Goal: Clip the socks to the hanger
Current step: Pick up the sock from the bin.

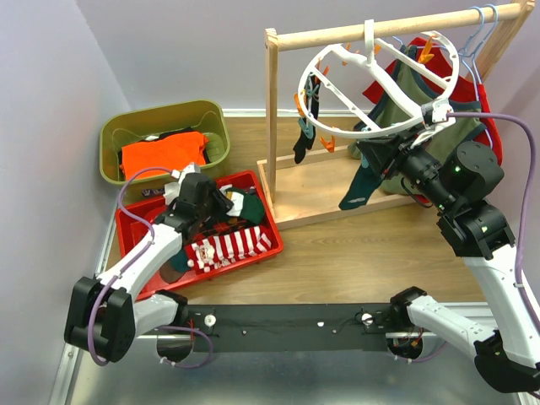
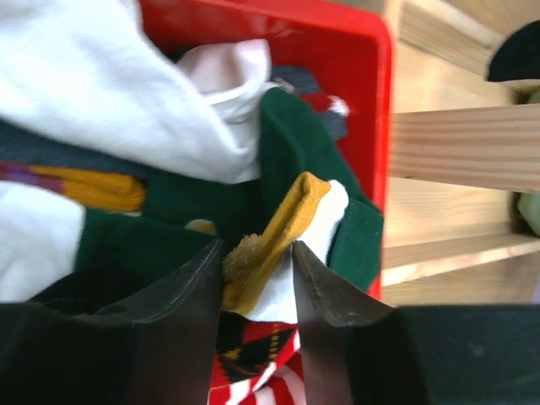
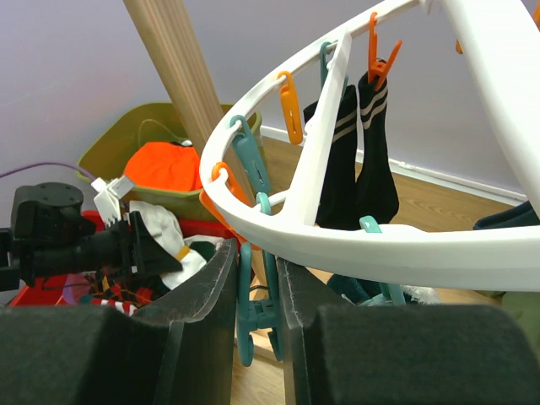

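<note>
The white ring hanger (image 1: 363, 133) hangs tilted from the wooden rack; its rim (image 3: 405, 253) crosses the right wrist view. Black striped socks (image 3: 359, 160) hang from an orange clip. My right gripper (image 3: 257, 253) (image 1: 371, 152) sits under the rim, shut on a dangling teal clip (image 3: 253, 312). The other socks lie piled in the red bin (image 1: 135, 245): a red-and-white striped one (image 1: 228, 246), green (image 2: 295, 143) and white (image 2: 101, 84). My left gripper (image 2: 257, 253) (image 1: 221, 205) is down in the pile, both fingers closing around a white sock with a yellow cuff (image 2: 283, 224).
A green bin (image 1: 160, 118) holding a folded orange garment (image 1: 164, 152) stands behind the red bin. The wooden rack (image 1: 272, 110) carries olive and red shirts (image 1: 413, 93) on thin hangers. A dark sock (image 1: 304, 139) and a teal sock (image 1: 359, 190) hang below the ring.
</note>
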`<control>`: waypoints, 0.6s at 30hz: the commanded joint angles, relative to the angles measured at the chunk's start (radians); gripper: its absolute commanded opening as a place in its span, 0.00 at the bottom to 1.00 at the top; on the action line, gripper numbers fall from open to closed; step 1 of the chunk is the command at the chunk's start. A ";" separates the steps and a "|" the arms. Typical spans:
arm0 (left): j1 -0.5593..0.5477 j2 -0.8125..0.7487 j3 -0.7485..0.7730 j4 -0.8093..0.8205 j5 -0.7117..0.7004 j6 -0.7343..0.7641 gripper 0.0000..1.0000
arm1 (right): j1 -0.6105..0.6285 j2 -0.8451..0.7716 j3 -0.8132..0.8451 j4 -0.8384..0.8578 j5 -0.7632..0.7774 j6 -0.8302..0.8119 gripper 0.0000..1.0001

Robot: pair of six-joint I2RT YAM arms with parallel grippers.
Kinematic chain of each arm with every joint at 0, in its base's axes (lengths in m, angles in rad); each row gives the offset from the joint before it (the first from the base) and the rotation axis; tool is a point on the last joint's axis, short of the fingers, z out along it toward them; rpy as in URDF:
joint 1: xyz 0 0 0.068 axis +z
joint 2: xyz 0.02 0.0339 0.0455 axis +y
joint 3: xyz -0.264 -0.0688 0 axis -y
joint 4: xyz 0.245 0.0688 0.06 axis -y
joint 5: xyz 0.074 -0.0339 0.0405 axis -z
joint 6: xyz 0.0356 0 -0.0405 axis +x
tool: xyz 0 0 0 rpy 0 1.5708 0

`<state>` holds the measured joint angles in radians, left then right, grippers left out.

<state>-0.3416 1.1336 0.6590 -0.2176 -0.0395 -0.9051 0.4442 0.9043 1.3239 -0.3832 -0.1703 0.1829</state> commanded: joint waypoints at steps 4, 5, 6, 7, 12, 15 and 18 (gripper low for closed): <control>-0.040 -0.037 0.051 0.000 -0.057 0.005 0.35 | 0.011 -0.001 -0.008 -0.059 -0.047 -0.002 0.22; -0.043 -0.037 0.047 0.001 -0.060 0.003 0.34 | 0.011 0.001 -0.008 -0.057 -0.047 0.000 0.22; -0.051 -0.037 0.045 0.003 -0.057 0.002 0.32 | 0.011 0.001 -0.008 -0.057 -0.051 0.000 0.22; -0.059 -0.035 0.044 0.007 -0.056 0.003 0.24 | 0.011 0.002 -0.008 -0.057 -0.051 0.000 0.22; -0.100 -0.035 0.044 0.030 -0.080 0.011 0.10 | 0.011 0.004 -0.006 -0.057 -0.052 0.000 0.22; -0.126 -0.047 0.073 0.027 -0.121 0.046 0.00 | 0.011 0.005 -0.002 -0.057 -0.052 0.000 0.22; -0.152 -0.075 0.128 0.024 -0.161 0.133 0.00 | 0.011 0.007 0.001 -0.057 -0.052 0.001 0.22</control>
<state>-0.4603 1.1110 0.6971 -0.2108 -0.1059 -0.8829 0.4442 0.9054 1.3239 -0.3832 -0.1711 0.1829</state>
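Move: Between and just beyond the left fingertips lies the sock's yellow-and-white end; the middle of this green sock is about 4 cm to the hand's right, level with it ahead and some 2 cm below. A white sock lies about 5 cm ahead and 8 cm left, the red-striped sock roughly 10 cm back and straight below, the bin's right rim some 9 cm right. From the right hand the green sock is about 27 cm left, 4 cm ahead and 35 cm down. Closing from about half open to shut, the left fingers pinch the yellow edge of the green sock at their tips. Meanwhile the hand first rises about 2 cm, then slides some 3 cm right towards the bin's right rim, keeping its height, the fingertips tilting up only slightly. ##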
